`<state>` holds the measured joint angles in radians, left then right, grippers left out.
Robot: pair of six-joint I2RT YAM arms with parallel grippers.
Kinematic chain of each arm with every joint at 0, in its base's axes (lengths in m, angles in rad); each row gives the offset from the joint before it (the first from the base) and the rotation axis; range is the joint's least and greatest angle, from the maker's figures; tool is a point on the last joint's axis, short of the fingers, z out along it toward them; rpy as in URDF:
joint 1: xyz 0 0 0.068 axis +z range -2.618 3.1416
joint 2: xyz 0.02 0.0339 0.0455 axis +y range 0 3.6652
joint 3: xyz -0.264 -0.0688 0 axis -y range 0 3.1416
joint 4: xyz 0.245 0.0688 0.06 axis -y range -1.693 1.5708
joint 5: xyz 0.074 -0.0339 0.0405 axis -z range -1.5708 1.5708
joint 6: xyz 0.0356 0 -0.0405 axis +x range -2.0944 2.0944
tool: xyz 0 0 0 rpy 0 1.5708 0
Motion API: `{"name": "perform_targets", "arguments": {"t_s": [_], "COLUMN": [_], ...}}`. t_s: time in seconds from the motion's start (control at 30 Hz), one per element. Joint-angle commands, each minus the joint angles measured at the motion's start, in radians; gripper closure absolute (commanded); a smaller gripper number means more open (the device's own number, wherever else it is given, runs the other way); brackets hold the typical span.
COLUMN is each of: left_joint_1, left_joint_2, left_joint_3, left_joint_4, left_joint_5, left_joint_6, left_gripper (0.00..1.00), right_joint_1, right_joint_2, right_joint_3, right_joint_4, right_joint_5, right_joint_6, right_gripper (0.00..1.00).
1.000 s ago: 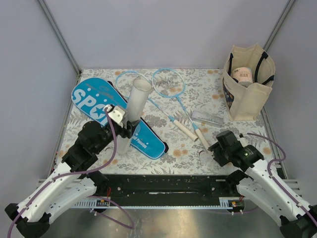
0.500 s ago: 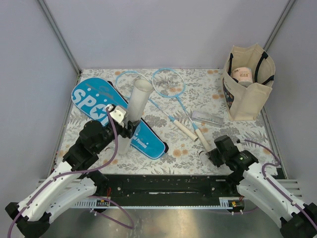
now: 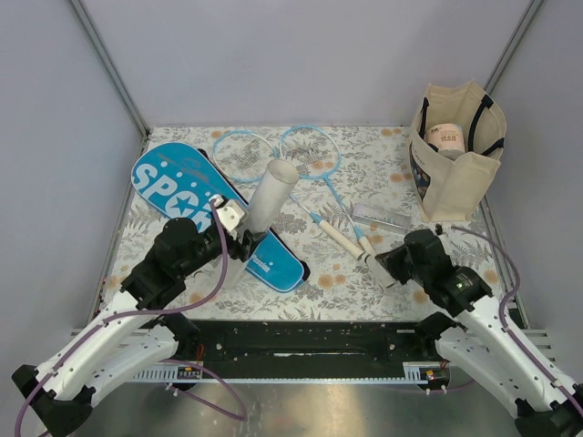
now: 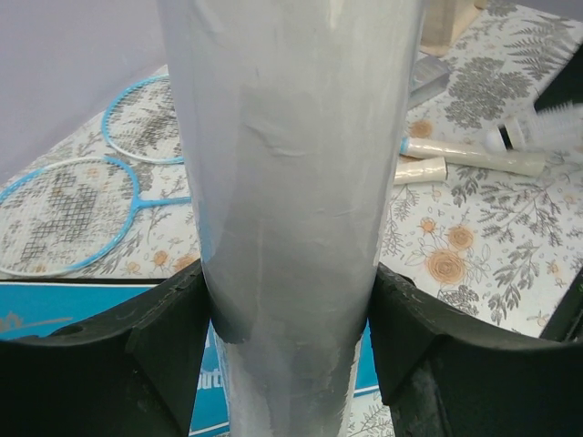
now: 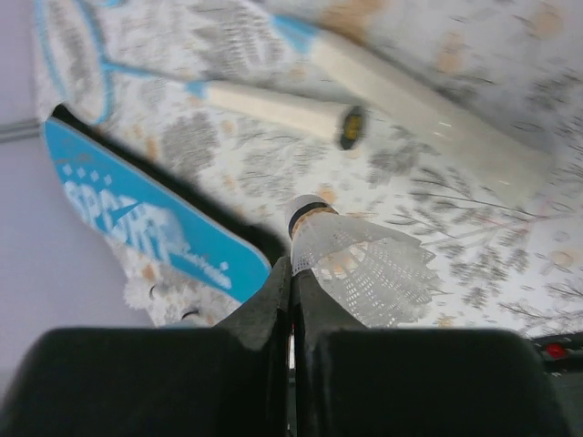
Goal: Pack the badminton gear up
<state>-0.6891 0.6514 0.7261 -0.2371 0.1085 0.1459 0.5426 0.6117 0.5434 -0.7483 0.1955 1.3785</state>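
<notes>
My left gripper (image 3: pixel 244 244) is closed round the lower part of the white tube (image 3: pixel 269 196), which leans up and to the right, its open mouth on top. In the left wrist view the tube (image 4: pixel 291 182) fills the space between both fingers (image 4: pixel 173 337). My right gripper (image 5: pixel 291 273) is shut, pinching the skirt edge of the white shuttlecock (image 5: pixel 364 264), which sticks out to the right of the tips. Seen from above, the shuttlecock (image 3: pixel 374 266) is over the end of the right racket's handle (image 3: pixel 339 238). Two light-blue rackets (image 3: pixel 310 150) lie side by side behind, and the blue SPORT cover (image 3: pixel 182 191) lies at the left.
A beige tote bag (image 3: pixel 455 168) with black handles stands at the back right with a roll inside. A flat clear piece (image 3: pixel 381 217) lies between the bag and the racket handles. The floral table cloth (image 3: pixel 328 282) ends at a black rail in front.
My right gripper went from open to shut on the shuttlecock and drew it up and back from the table's front. The left gripper tilted the tube further right.
</notes>
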Motion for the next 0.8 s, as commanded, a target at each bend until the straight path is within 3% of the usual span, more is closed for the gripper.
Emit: {"name": "perform_targets", "arguments": {"t_s": [0.0, 0.3, 0.4, 0.57, 0.77], "left_joint_1": [-0.004, -0.007, -0.009, -0.018, -0.027], "left_joint_2": [0.022, 0.102, 0.12, 0.157, 0.208], "left_joint_3": [0.03, 0.075, 0.084, 0.107, 0.168], "left_joint_4": [0.064, -0.036, -0.07, -0.11, -0.125], "left_joint_5": [0.131, 0.241, 0.257, 0.252, 0.293], "left_joint_6": [0.052, 0.218, 0.276, 0.362, 0.374], "left_gripper": [0.51, 0.53, 0.53, 0.53, 0.54], "right_joint_1": [0.007, 0.007, 0.005, 0.007, 0.005], "right_joint_2": [0.063, 0.233, 0.272, 0.324, 0.356], "right_joint_3": [0.222, 0.659, 0.769, 0.88, 0.859], "right_joint_4": [0.107, 0.168, 0.162, 0.092, 0.159], "right_joint_5": [0.004, -0.192, -0.384, -0.605, -0.856], "right_joint_6": [-0.273, -0.948, -1.09, -1.194, -1.141], "right_gripper": [1.0, 1.0, 1.0, 1.0, 1.0]}}
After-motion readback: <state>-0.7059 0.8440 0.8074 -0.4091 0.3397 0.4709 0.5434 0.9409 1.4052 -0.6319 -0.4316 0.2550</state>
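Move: The tube's open mouth, at the upper end of the tube in the left hand, is about 9 cm right, 6 ahead and 16 above that hand. From the right hand, already holding the shuttlecock, it is some 29 cm left, 9 ahead and 30 up. The nearer racket handle lies 8 cm ahead, 3 left and 11 below the right hand. The racket bag's near end sits 8 cm ahead, 9 right and 25 below the left. Up fast, by some 30 cm, goes the right hand with the shuttlecock still pinched, swinging some 10 cm left towards the tube mouth, bowing forward and coming back. Its wrist lifts the fingers from steeply down and turns them counter-clockwise, cork leading. The left hand keeps its grip, sinks about 5 cm, eases right and rolls the tube's mouth towards the shuttlecock. ##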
